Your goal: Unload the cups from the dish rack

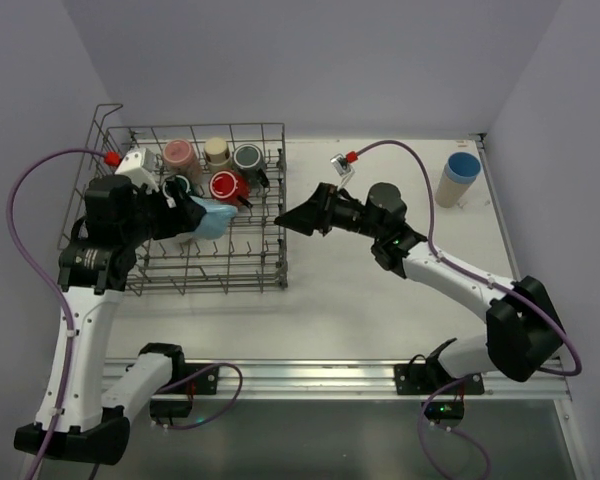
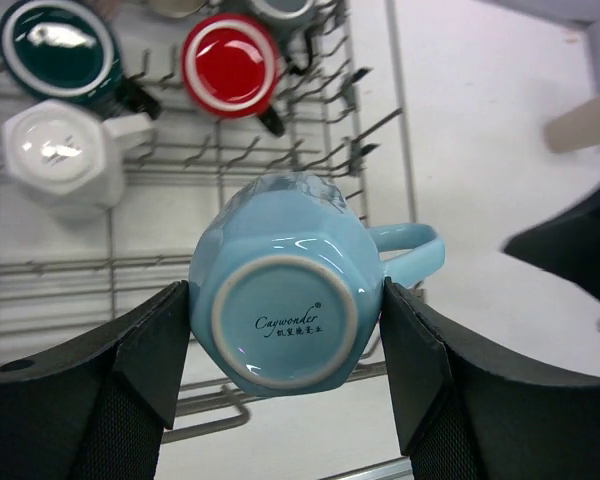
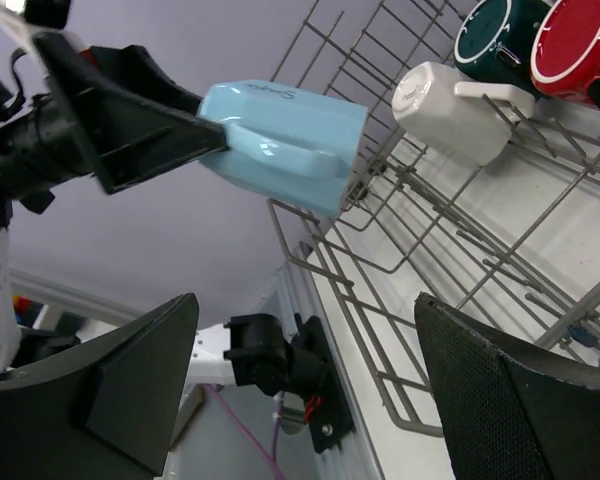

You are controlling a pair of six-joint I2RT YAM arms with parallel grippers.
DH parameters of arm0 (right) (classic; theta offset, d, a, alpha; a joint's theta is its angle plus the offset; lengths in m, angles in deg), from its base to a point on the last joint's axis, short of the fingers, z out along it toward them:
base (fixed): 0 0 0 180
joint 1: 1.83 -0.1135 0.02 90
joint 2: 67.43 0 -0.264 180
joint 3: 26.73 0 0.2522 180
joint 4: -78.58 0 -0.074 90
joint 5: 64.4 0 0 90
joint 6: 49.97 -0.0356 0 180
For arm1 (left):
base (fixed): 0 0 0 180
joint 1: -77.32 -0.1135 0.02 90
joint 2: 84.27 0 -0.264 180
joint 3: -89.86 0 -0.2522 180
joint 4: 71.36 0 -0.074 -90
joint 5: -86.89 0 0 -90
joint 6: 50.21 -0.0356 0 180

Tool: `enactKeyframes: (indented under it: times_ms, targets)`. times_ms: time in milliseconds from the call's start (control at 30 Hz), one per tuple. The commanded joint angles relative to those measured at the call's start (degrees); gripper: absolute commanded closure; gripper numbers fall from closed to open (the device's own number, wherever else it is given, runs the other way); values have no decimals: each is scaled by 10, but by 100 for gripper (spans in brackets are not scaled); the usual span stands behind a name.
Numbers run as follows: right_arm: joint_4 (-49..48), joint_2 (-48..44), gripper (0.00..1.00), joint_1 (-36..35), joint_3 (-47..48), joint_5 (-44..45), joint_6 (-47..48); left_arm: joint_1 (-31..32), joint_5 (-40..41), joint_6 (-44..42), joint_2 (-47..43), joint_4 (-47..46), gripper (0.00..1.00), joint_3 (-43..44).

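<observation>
My left gripper is shut on a light blue mug, which hangs bottom-up above the right part of the grey wire dish rack. In the left wrist view the pads press both sides of the mug, its handle pointing right. The rack holds pink, cream, grey, red, dark teal and white cups. My right gripper stands open just right of the rack, facing the blue mug, with nothing between its fingers.
A beige tumbler with a blue rim stands on the table at the back right. The rack's raised wire end rises at the far left. Walls close the table at the back and both sides.
</observation>
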Motion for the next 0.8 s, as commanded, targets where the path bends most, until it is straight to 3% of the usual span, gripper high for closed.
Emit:
enactKeyframes:
  times_ms: [0, 167, 367, 500, 633, 767]
  targets:
    - [-94, 11, 9, 0, 34, -1, -72, -3, -132, 38, -35, -163, 95, 25]
    - [-62, -6, 10, 0, 18, 119, -124, -3, -230, 75, -58, -252, 96, -35]
    - [-58, -36, 9, 0, -8, 180, -172, -3, -318, 103, -79, -357, 97, -104]
    - [-66, -56, 8, 0, -20, 183, -194, -3, -352, 116, -96, -414, 98, -135]
    - [-48, -50, 9, 0, -4, 111, -199, -2, -372, 131, -111, -455, 98, -158]
    - [-94, -66, 11, -4, -55, 102, -236, -2, -401, 153, -110, -505, 98, -178]
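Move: From the left hand, which already holds the blue cup, the waiting right gripper is about 20 cm to the right, level in reach and height. In the rack some 18 cm beneath, the red cup is about 14 cm ahead and 6 cm to the right, the white cup roughly 7 cm ahead and 5 cm to the left. From the right hand, the blue cup lies some 17 cm to its left and 3 cm ahead, at nearly equal height. Keeping its pinch on the blue cup's sides, the left hand carries it about 9 cm right towards the open right gripper, rising some 6 cm and drawing slightly back late on, while it swings clockwise some 30 degrees and tips up. The right hand, not yet touching the cup, eases 3 cm forward, then partly back while rising 4 cm or so, its fingers tilting upward. ##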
